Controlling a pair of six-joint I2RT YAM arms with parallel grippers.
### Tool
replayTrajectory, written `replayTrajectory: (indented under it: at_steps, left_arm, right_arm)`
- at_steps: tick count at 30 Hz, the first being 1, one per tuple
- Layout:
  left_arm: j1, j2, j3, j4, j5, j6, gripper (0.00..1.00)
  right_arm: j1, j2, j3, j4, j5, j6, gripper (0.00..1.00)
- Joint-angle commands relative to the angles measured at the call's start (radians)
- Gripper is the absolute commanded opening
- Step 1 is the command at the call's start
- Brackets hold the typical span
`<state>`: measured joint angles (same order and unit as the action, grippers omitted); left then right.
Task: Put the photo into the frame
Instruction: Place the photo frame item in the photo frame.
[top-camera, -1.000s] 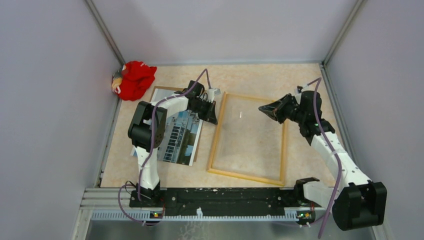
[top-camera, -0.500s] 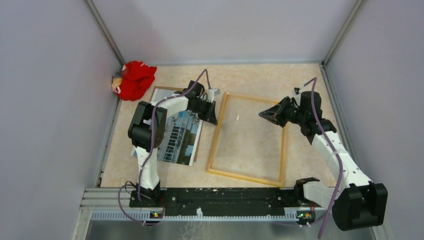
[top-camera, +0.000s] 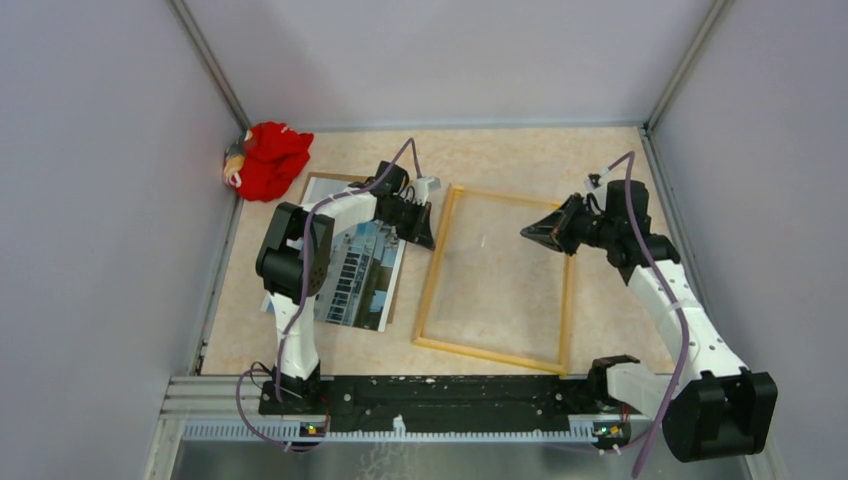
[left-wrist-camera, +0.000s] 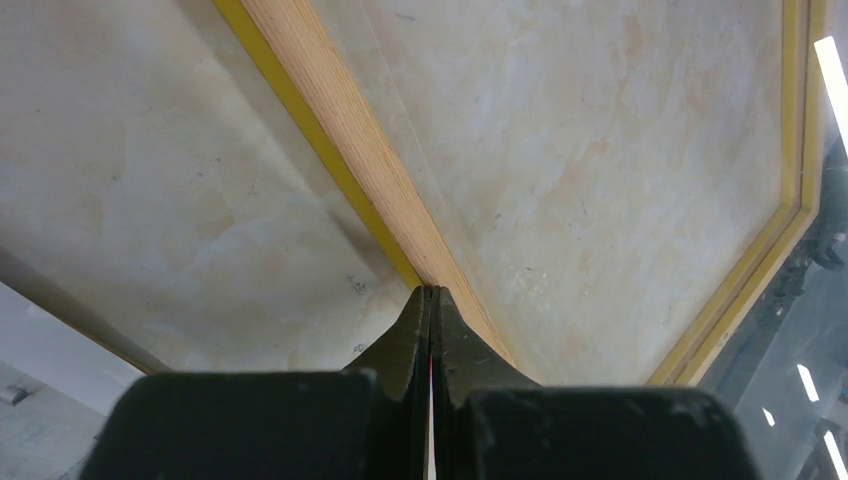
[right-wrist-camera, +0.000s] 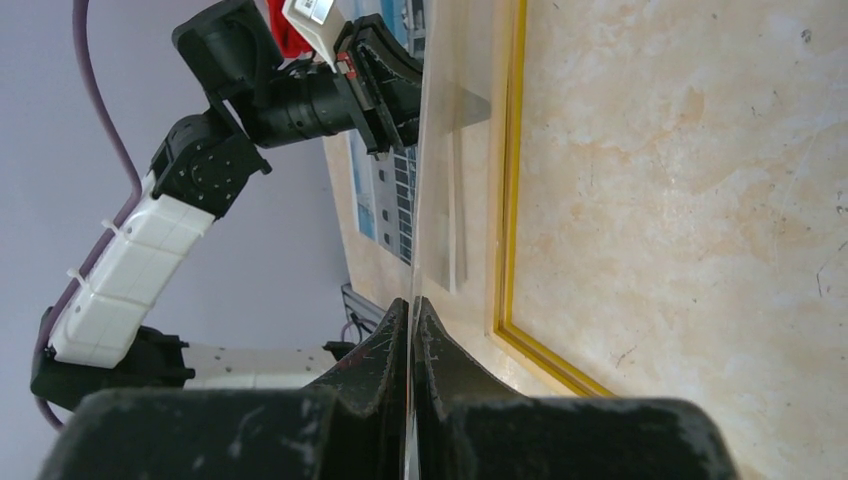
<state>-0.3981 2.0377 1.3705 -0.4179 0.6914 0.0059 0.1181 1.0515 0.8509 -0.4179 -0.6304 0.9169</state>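
The frame (top-camera: 490, 353) lies flat mid-table, wood-coloured back up; its yellow side edge shows in the wrist views (left-wrist-camera: 340, 110) (right-wrist-camera: 515, 150). The photo (top-camera: 362, 272), a building print, lies face up left of the frame, partly under the left arm. My left gripper (top-camera: 432, 240) (left-wrist-camera: 431, 290) is shut, its tips against the frame's left rail near its middle. My right gripper (top-camera: 525, 234) (right-wrist-camera: 411, 300) is shut on the edge of a clear sheet (right-wrist-camera: 440, 200), which slants up from the frame's left side above the frame opening.
A red cloth bundle (top-camera: 267, 160) sits in the far left corner. A board (top-camera: 325, 190) lies under the photo's far end. Grey walls close three sides, and a black rail (top-camera: 440, 392) runs along the near edge.
My right gripper has drifted slightly nearer, carrying the clear sheet's edge with it. The left arm, frame and photo have not moved.
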Motion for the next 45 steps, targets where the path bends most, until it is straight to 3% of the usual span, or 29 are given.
replayTrajectory:
  at_steps: [1, 8, 34, 45]
  left_arm:
    - [-0.008, 0.030, -0.035, -0.070, -0.055, 0.013, 0.00]
    - [-0.008, 0.030, -0.028, -0.075, -0.049, 0.015, 0.00]
    - [-0.008, 0.038, -0.026, -0.076, -0.041, 0.021, 0.00]
    - [-0.008, 0.042, -0.022, -0.074, -0.032, 0.020, 0.00]
  right_arm:
    - [-0.016, -0.015, 0.051, -0.069, -0.069, -0.057, 0.00]
    - [-0.114, 0.052, 0.057, -0.083, -0.149, -0.163, 0.00]
    - [-0.115, 0.039, 0.035, -0.245, -0.045, -0.335, 0.00]
    - [-0.115, 0.103, 0.054, -0.216, -0.076, -0.349, 0.00]
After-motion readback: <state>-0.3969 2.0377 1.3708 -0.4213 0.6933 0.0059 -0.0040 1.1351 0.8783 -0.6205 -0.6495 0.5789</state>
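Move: The frame's middle is about 2 cm ahead of the right hand, 1 cm to its left and some 19 cm below. The frame's right rail has its middle about 13 cm to this hand's right and 1 cm back, and the left rail's middle is about 15 cm to its left and 5 cm ahead, both at table level. From the left hand, the frame's middle lies about 6 cm back, 14 cm to the right and 2 cm below. Down and to the right, quicker at first and then easing, the right hand brings the clear sheet about 4.5 cm lower and 4 cm towards the right rail, swinging it down over the frame about its low left edge. The wrist tilts some 10 degrees, left side sinking, and the shut fingers keep their pinch. The left hand stays with closed fingertips on the left rail. ##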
